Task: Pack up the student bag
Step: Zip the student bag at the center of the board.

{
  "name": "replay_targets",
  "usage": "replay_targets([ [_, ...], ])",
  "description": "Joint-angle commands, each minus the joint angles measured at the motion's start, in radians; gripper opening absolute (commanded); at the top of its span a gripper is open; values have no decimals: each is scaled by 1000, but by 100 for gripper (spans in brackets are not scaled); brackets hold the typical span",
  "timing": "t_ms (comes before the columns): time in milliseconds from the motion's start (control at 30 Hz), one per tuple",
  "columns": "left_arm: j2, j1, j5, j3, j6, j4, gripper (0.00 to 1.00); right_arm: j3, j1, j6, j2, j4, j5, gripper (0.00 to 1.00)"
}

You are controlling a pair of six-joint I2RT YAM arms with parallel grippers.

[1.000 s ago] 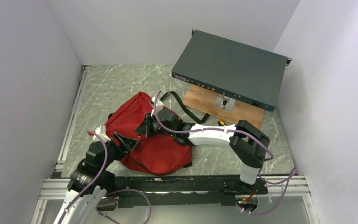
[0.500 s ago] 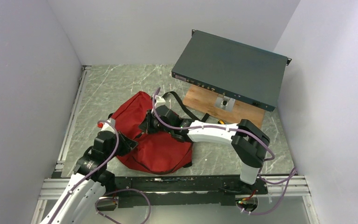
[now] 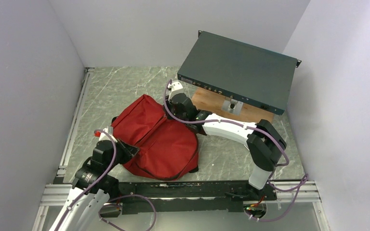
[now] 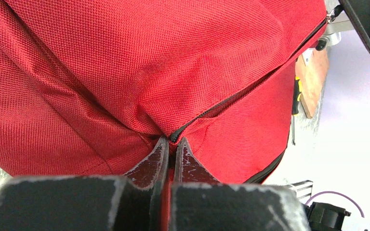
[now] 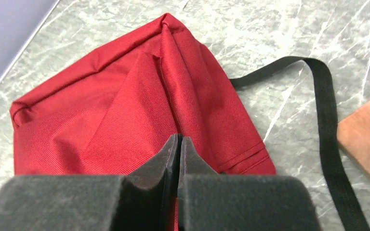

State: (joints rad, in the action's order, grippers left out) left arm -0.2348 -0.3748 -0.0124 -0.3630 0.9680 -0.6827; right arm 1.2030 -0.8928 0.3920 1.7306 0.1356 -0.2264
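The student bag (image 3: 161, 139), dark red with a black zip, lies on the marble table between the two arms. My left gripper (image 4: 173, 140) is shut at the near-left end of the zip (image 4: 231, 96), with red fabric pinched between its fingers. My right gripper (image 5: 179, 138) is shut at the bag's far right edge. Folds of red cloth run up into its tips, and red shows between the fingers. In the top view the zip line runs across the bag from one gripper to the other. A black strap (image 5: 325, 106) trails off the bag onto the table.
A flat dark teal metal box (image 3: 238, 70) stands tilted over a wooden board (image 3: 212, 103) at the back right. A yellow-handled tool (image 4: 296, 91) lies by the board. Grey walls close in on three sides, and a metal rail (image 3: 74, 130) runs along the left edge.
My left gripper has closed on the bag's near-left edge. My right gripper has travelled from the bag's middle to its far right edge, and the dark opening there no longer shows.
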Motion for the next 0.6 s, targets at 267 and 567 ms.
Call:
replay_targets([
  [267, -24, 0, 10, -173, -87, -99, 69, 74, -19, -185, -200, -279, 13, 55],
  [567, 0, -1, 51, -440, -360, -60, 95, 37, -23, -151, -700, -616, 126, 99],
])
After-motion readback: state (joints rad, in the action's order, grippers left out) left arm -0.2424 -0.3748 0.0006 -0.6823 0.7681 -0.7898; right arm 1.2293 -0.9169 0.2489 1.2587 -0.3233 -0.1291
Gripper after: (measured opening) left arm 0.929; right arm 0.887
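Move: My right fingertips are shut on the zip pull at the far end of the zip. The black strap's loop lies about 10 cm to their right, 4 cm farther out and some 12 cm lower; the wooden board is centred about 29 cm right and 3 cm ahead, some 14 cm down. My left fingers pinch the zip's near end, with the zip pull roughly 16 cm ahead of them, 12 cm to the right and slightly higher. I let go of the zip at both ends. My right fingers spread wide off the pull, and that hand lifts about 12 cm while drawing back and to the right, away from the bag, ever faster. My left hand opens nearly fully, dips a touch, then climbs some 11 cm almost straight up from the zip's near end, its fingertips tipping upward about 15 degrees. ##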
